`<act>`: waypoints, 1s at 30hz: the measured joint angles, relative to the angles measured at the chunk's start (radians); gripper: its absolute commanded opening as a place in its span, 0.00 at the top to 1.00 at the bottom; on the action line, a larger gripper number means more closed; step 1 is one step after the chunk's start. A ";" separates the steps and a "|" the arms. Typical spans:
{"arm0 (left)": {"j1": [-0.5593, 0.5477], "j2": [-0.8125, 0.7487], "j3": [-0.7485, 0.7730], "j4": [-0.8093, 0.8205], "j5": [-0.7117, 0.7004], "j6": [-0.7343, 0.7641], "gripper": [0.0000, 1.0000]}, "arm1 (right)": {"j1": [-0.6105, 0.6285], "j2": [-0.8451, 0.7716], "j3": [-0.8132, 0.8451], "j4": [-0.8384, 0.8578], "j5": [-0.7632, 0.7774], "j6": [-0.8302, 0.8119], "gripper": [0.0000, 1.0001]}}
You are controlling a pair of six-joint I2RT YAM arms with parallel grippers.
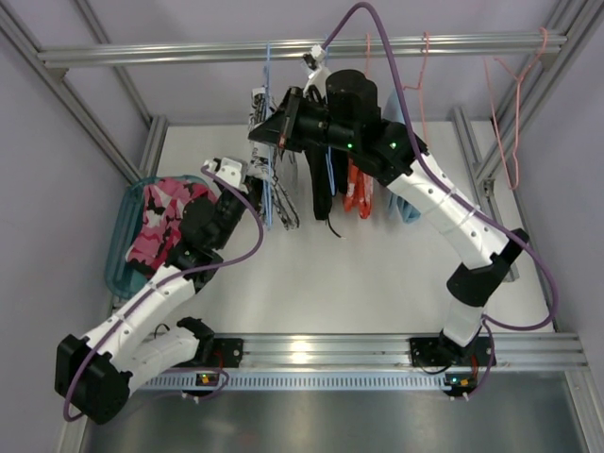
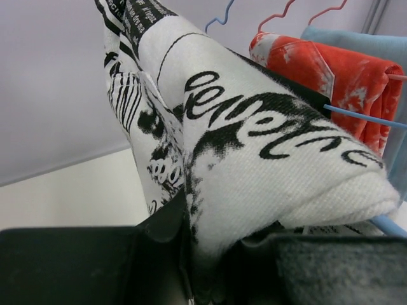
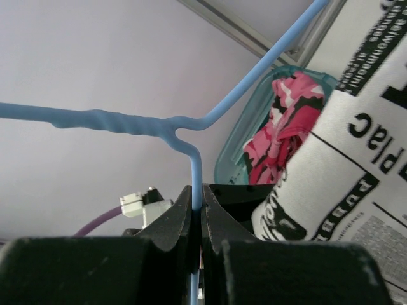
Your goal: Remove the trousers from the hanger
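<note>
The white trousers with dense black print (image 1: 274, 193) hang folded over a blue hanger (image 1: 267, 113) on the top rail. My left gripper (image 1: 253, 181) is shut on their lower folded edge; in the left wrist view the cloth (image 2: 254, 146) is pinched between my jaws (image 2: 210, 254). My right gripper (image 1: 283, 132) is shut on the blue hanger's wire just below its twisted neck, as the right wrist view shows (image 3: 197, 210), with the hanger (image 3: 196, 165) running up between the jaws. The pink trousers with black-and-white print (image 1: 165, 222) lie in a teal bin (image 1: 121, 247).
Next to the blue hanger on the rail hang a black garment (image 1: 321, 189), a red-orange one (image 1: 357, 193) and a light blue one (image 1: 408, 209). Empty pink hangers (image 1: 514, 123) hang at the right. Aluminium frame posts stand at both sides.
</note>
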 measured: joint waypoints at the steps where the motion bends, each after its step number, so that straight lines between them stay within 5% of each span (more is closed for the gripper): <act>1: 0.000 -0.002 0.000 -0.003 0.000 0.003 1.00 | -0.002 -0.006 -0.007 -0.002 0.006 -0.011 1.00; 22: 0.001 -0.116 0.134 -0.282 0.231 0.021 1.00 | -0.085 -0.167 -0.233 -0.003 0.237 -0.289 1.00; 30: -0.001 -0.011 0.444 -0.439 0.078 -0.109 1.00 | -0.085 -0.199 -0.373 0.041 0.115 -0.310 1.00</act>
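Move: Both my hands are on the job. The basket I'm taking the printed trousers to lies about 27 cm left of my left hand, some 3 cm nearer me and 28 cm below; the held hanger neck is about 14 cm straight above that hand. From my right hand, the printed trousers' middle is some 12 cm below and 4 cm ahead; the black trousers hang roughly 12 cm right, 8 cm ahead and 14 cm lower. I keep the printed trousers pinched in my left hand, draw them back about 5 cm, then sweep them up, ending some 11 cm higher. My right hand keeps its grip on the blue hanger near the neck, pulling it right some 8 cm and forward towards the black trousers, then down about 5 cm and slightly back, fingers tipping downward. ##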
